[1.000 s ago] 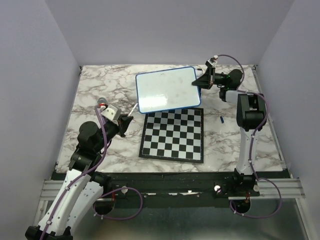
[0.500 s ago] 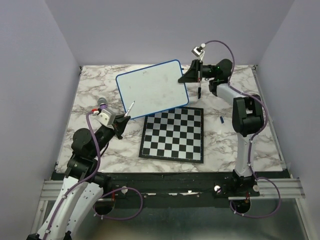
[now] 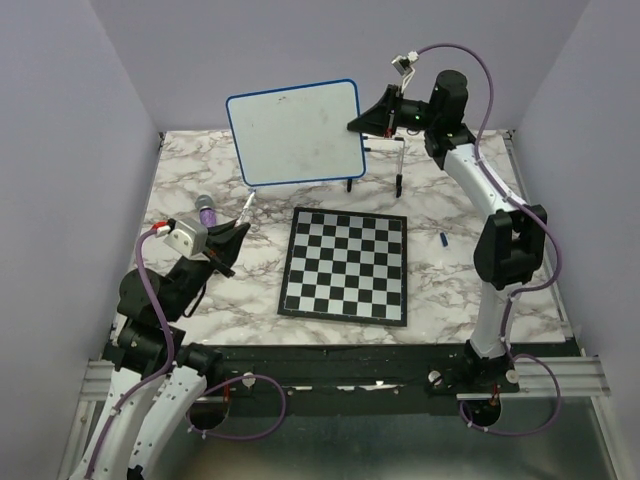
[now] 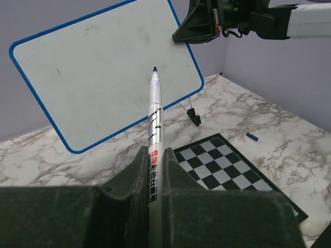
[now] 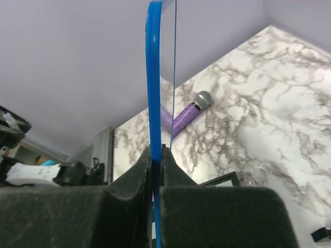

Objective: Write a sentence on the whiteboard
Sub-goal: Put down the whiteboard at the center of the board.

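Note:
The whiteboard [image 3: 295,132], white with a thin blue rim, hangs upright above the back of the table. My right gripper [image 3: 362,122] is shut on its right edge. The right wrist view shows the rim [image 5: 154,77] edge-on, pinched by that gripper [image 5: 155,151]. My left gripper [image 3: 236,234] is at the near left, shut on a white marker [image 3: 246,209]. In the left wrist view the marker [image 4: 154,119] points its blue tip at the whiteboard [image 4: 93,77] from a distance, not touching it. No sentence shows on the board, only faint grey smudges.
A black-and-white chessboard [image 3: 346,265] lies flat at the table's middle. A small blue cap [image 3: 441,239] lies to its right. A stand's black feet [image 3: 398,185] rest on the marble. Grey walls close in the back and both sides.
My right gripper has raised the whiteboard from a tilt above the table to upright and carried it left. My left arm has risen with the marker.

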Robot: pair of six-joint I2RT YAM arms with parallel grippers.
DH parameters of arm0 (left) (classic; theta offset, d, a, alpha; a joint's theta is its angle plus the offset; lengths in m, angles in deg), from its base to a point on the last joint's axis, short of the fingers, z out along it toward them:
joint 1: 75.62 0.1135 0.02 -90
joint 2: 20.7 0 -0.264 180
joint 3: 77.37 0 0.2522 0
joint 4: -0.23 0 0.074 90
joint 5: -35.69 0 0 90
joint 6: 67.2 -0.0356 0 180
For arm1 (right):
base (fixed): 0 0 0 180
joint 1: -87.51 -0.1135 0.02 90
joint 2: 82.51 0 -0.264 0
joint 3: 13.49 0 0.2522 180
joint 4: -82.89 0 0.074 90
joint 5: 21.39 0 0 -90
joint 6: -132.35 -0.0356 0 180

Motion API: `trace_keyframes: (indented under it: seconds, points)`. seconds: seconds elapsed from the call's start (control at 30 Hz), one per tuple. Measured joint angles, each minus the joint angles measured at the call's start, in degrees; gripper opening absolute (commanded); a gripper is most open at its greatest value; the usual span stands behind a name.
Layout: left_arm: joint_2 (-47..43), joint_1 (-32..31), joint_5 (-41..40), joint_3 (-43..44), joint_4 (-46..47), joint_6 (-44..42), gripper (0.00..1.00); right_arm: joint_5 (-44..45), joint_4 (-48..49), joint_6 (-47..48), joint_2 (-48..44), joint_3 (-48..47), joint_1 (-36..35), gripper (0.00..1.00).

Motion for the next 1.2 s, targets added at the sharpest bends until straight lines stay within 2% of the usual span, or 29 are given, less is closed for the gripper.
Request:
trace_keyframes:
  seconds: [0.27, 0.57, 1.0, 1.2]
  points:
    - [-0.26, 0.0, -0.35, -1.4, 0.15, 1.46, 0.0, 12.72, -13.55, 18.62, -7.23, 4.04, -0.94, 0.0]
    - [-0.44, 0.0, -0.37, -3.87, 1.01, 2.62, 0.0, 23.76, -16.35, 32.92, -11.32, 17.29, -1.05, 0.0]
    - [1.79, 0.0, -0.35, -7.89, 4.0, 7.39, 0.0, 26.75, -10.1, 41.24, -19.96, 35.54, -0.59, 0.0]
    - [5.92, 0.0, 0.26, -7.91, 4.48, 8.07, 0.0, 23.74, -11.19, 39.71, -19.96, 36.87, 3.48, 0.0]
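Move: The right gripper grips the whiteboard's right edge, the board's middle some 14 cm to its left and nearly level with it. The chessboard's middle lies about 12 cm back, 2 cm left and 30 cm below this hand. The empty stand is roughly 13 cm ahead, 8 cm right and 25 cm down; the blue marker cap, 5 cm back, 23 cm right and 31 cm down. From the left hand the chessboard is about 14 cm ahead, 18 cm right and 31 cm below. Bring the whiteboard down towards the chessboard with the right gripper: lower it about 14 cm, dropping fastest midway, while carrying it some 9 cm to the right. Keep the edge pinched, dip the fingertips and turn the wrist roughly 20 degrees clockwise early on. Lower the left gripper too, easing it forward and tipping it down, still holding the marker. ##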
